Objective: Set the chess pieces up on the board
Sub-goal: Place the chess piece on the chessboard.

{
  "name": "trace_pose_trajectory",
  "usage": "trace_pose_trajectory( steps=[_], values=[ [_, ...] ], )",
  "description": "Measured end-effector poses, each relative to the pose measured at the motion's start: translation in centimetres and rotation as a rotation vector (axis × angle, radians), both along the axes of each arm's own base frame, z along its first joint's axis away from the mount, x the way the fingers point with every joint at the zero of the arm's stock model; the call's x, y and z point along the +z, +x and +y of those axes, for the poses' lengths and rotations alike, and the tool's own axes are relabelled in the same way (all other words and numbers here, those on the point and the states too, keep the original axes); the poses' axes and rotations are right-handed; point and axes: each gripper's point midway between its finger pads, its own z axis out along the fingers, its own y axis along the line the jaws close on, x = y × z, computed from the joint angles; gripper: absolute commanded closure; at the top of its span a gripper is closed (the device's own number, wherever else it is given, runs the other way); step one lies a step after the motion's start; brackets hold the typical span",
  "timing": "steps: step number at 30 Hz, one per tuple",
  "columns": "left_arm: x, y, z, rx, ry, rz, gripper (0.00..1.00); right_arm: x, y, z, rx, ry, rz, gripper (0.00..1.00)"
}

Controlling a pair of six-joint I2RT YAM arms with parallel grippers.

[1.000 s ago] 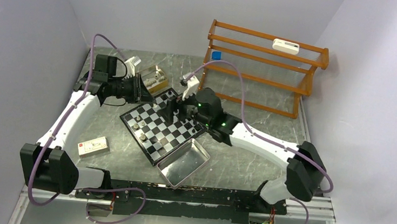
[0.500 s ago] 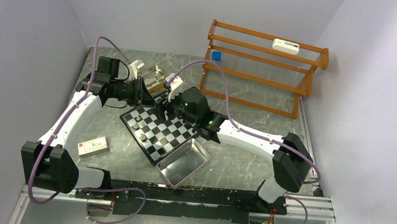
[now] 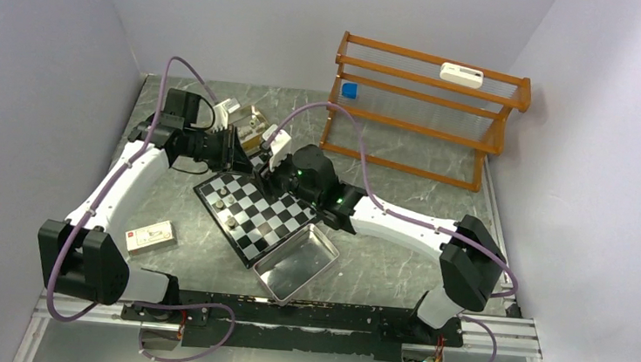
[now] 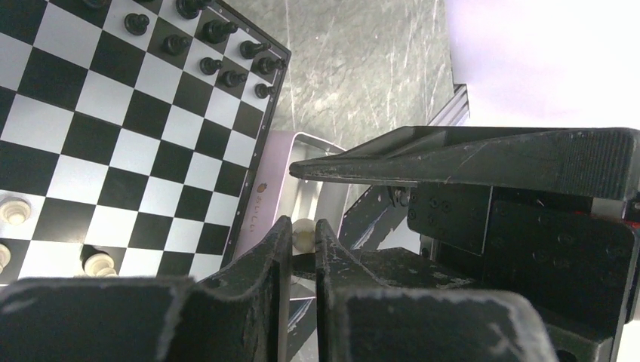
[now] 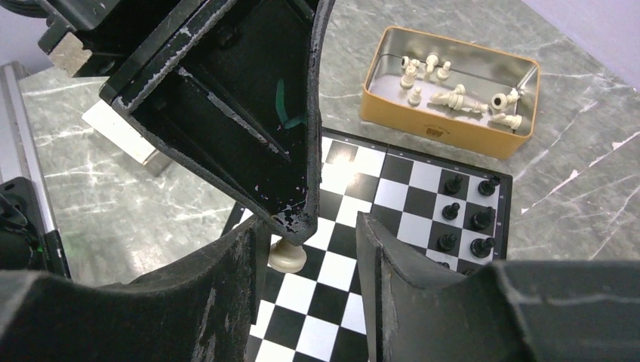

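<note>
The board (image 3: 261, 215) lies tilted in the middle of the table. Black chess pieces (image 5: 468, 219) stand along its far edge, and a few cream ones (image 4: 15, 210) stand on the near side. My left gripper (image 4: 303, 230) hangs over the board's back corner, shut on a cream piece (image 4: 303, 235) by its head. My right gripper (image 5: 309, 226) faces it with jaws open, one finger on each side of that piece's base (image 5: 287, 258), which sits close to one finger. More cream pieces (image 5: 453, 94) lie in the gold box (image 5: 445, 130).
A shiny metal tray (image 3: 297, 262) sits against the board's near right edge. A wooden rack (image 3: 428, 112) stands at the back right. A small white card box (image 3: 150, 236) lies at the near left. The two grippers crowd each other above the board.
My right arm has moved slightly left towards the left gripper, and its jaws have narrowed around the held piece. The left gripper has shifted slightly right.
</note>
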Motion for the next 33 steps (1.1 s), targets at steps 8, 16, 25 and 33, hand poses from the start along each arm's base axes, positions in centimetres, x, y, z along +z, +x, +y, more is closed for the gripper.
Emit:
trace_pose_trajectory(
  steps=[8, 16, 25, 33],
  values=[
    [-0.5, -0.1, -0.2, -0.021, 0.019, 0.01, 0.86, -0.6, 0.0, -0.4, -0.004, -0.028, -0.026, 0.53],
    [-1.0, -0.2, -0.3, -0.031, 0.035, 0.026, 0.86, -1.0, 0.0, -0.7, -0.007, -0.042, -0.032, 0.43],
    [-1.9, 1.1, 1.5, 0.084, 0.163, 0.028, 0.87, 0.8, -1.2, -3.3, -0.049, 0.024, 0.0, 0.01],
    [-3.0, 3.8, 5.8, 0.309, 0.384, -0.049, 0.86, 5.7, -4.9, -8.2, -0.077, 0.206, 0.041, 0.0]
  ],
)
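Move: The four white pieces standing on the board are centred about 7 cm left of the left hand, 2 cm farther out and some 19 cm below; the box of white pieces lies 21 cm ahead and 6 cm left of it. The white piece already held by the left hand sits about 1 cm back and 1 cm left of the right hand point. From the right hand, the black pieces are 9 cm ahead and 8 cm right, the metal tray 12 cm back and 10 cm right, both far below. The white piece stays pinched in the left fingers as both hands first sink about 1 cm together; then the right fingers, half open around it, spread wide and withdraw right, up and back, roughly 11 cm in all. Just after, the left hand carries the piece left, forward and down towards the standing white pieces, steepening its fingers and turning counter-clockwise, some 30 degrees altogether. ##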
